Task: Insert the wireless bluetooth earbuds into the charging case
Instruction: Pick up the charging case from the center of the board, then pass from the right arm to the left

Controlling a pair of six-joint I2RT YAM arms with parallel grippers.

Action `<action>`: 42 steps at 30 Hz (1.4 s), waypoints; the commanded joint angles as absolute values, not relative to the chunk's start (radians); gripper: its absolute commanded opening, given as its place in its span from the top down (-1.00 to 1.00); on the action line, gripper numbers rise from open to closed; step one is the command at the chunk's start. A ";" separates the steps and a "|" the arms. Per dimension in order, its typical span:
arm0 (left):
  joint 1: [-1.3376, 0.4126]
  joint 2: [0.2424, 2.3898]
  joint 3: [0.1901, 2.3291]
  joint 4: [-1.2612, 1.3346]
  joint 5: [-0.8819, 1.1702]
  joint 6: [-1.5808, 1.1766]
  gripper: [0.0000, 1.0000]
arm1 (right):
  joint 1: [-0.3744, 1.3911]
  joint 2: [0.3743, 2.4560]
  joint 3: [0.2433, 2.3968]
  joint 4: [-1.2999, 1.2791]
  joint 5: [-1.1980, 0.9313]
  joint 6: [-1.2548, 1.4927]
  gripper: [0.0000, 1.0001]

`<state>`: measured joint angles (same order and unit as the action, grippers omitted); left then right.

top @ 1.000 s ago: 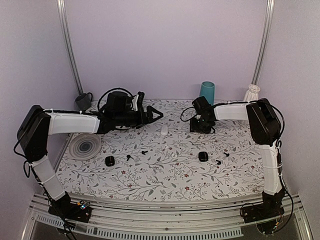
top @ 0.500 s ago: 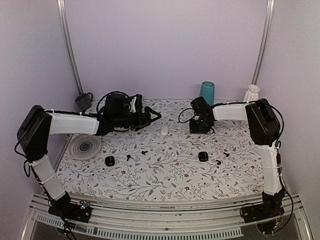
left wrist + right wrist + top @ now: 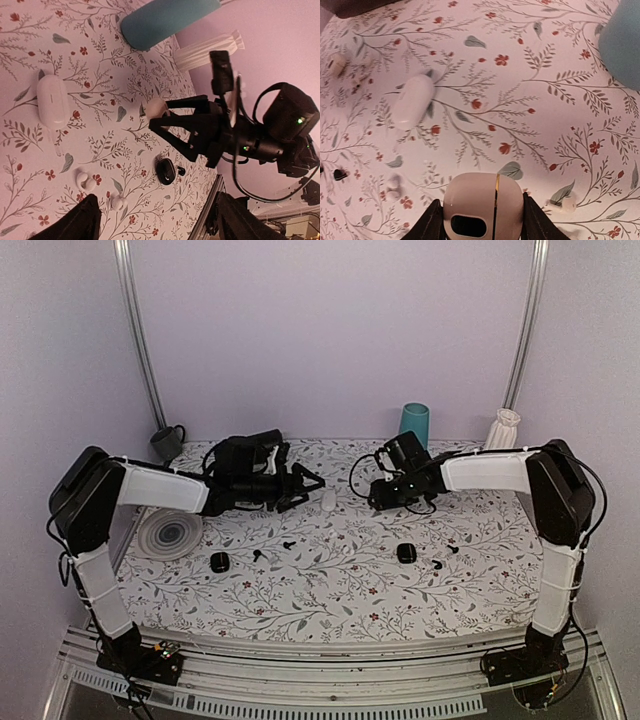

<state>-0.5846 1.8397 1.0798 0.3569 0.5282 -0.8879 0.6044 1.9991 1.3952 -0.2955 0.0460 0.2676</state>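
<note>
My right gripper [image 3: 482, 217] is shut on a white charging case [image 3: 482, 205], held just above the floral table; in the top view that gripper [image 3: 379, 498] is at the back centre-right. A second white case [image 3: 328, 501] lies on the cloth between the two grippers. My left gripper [image 3: 308, 484] hovers left of it, open and empty, fingers [image 3: 75, 220] at the lower edge of its wrist view. Two white earbuds [image 3: 82, 180] lie near it. Black earbuds [image 3: 288, 542] lie nearer the front, beside two black cases [image 3: 219, 561] [image 3: 405, 553].
A teal cylinder [image 3: 414, 424] and a white ribbed vase [image 3: 505, 426] stand at the back right. A grey mug [image 3: 166, 443] stands at the back left, and a round ringed plate [image 3: 168, 534] lies on the left.
My right arm has swung left toward the table's centre with the white case. My left gripper has moved lower, its jaws a little narrower.
</note>
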 commanded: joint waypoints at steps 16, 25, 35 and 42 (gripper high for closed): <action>-0.604 1.930 1.120 0.479 0.665 -0.969 -0.16 | 0.793 1.780 1.252 -0.043 -0.101 0.088 0.31; -0.613 1.951 1.137 0.485 0.735 -0.966 -0.14 | 0.800 1.788 1.256 -0.028 -0.153 0.034 0.31; -0.623 1.998 1.156 0.492 0.796 -0.969 -0.07 | 0.803 1.800 1.276 -0.038 -0.163 -0.025 0.30; -0.629 2.018 1.168 0.489 0.826 -0.974 0.04 | 0.803 1.812 1.288 -0.044 -0.174 -0.058 0.25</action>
<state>-0.6151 1.9984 1.1458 0.4839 0.7963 -0.9764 0.7940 1.8080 1.2556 -0.0753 -0.1516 -0.0242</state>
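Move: The white charging case is already in the right fingers; from the left hand it lies about 15 cm to the right, 5 cm ahead and 8 cm lower. The left fingers, where it is taken, are thus some 15 cm left of the right hand, 5 cm back and 8 cm higher. From the left hand, a white oval piece lies about 11 cm ahead and 4 cm right, the two white earbuds about 3 cm back and 7 cm right, all roughly 14 cm below. The charging case, still pinched by the right hand, is swept left about 10 cm, back and up about 8 cm each, quickly at first, then slowly, turning some 30 degrees counter-clockwise towards the left gripper. The left hand eases right and back to meet it, turning slightly clockwise, its fingers narrowing from wide to about half open around the case. ##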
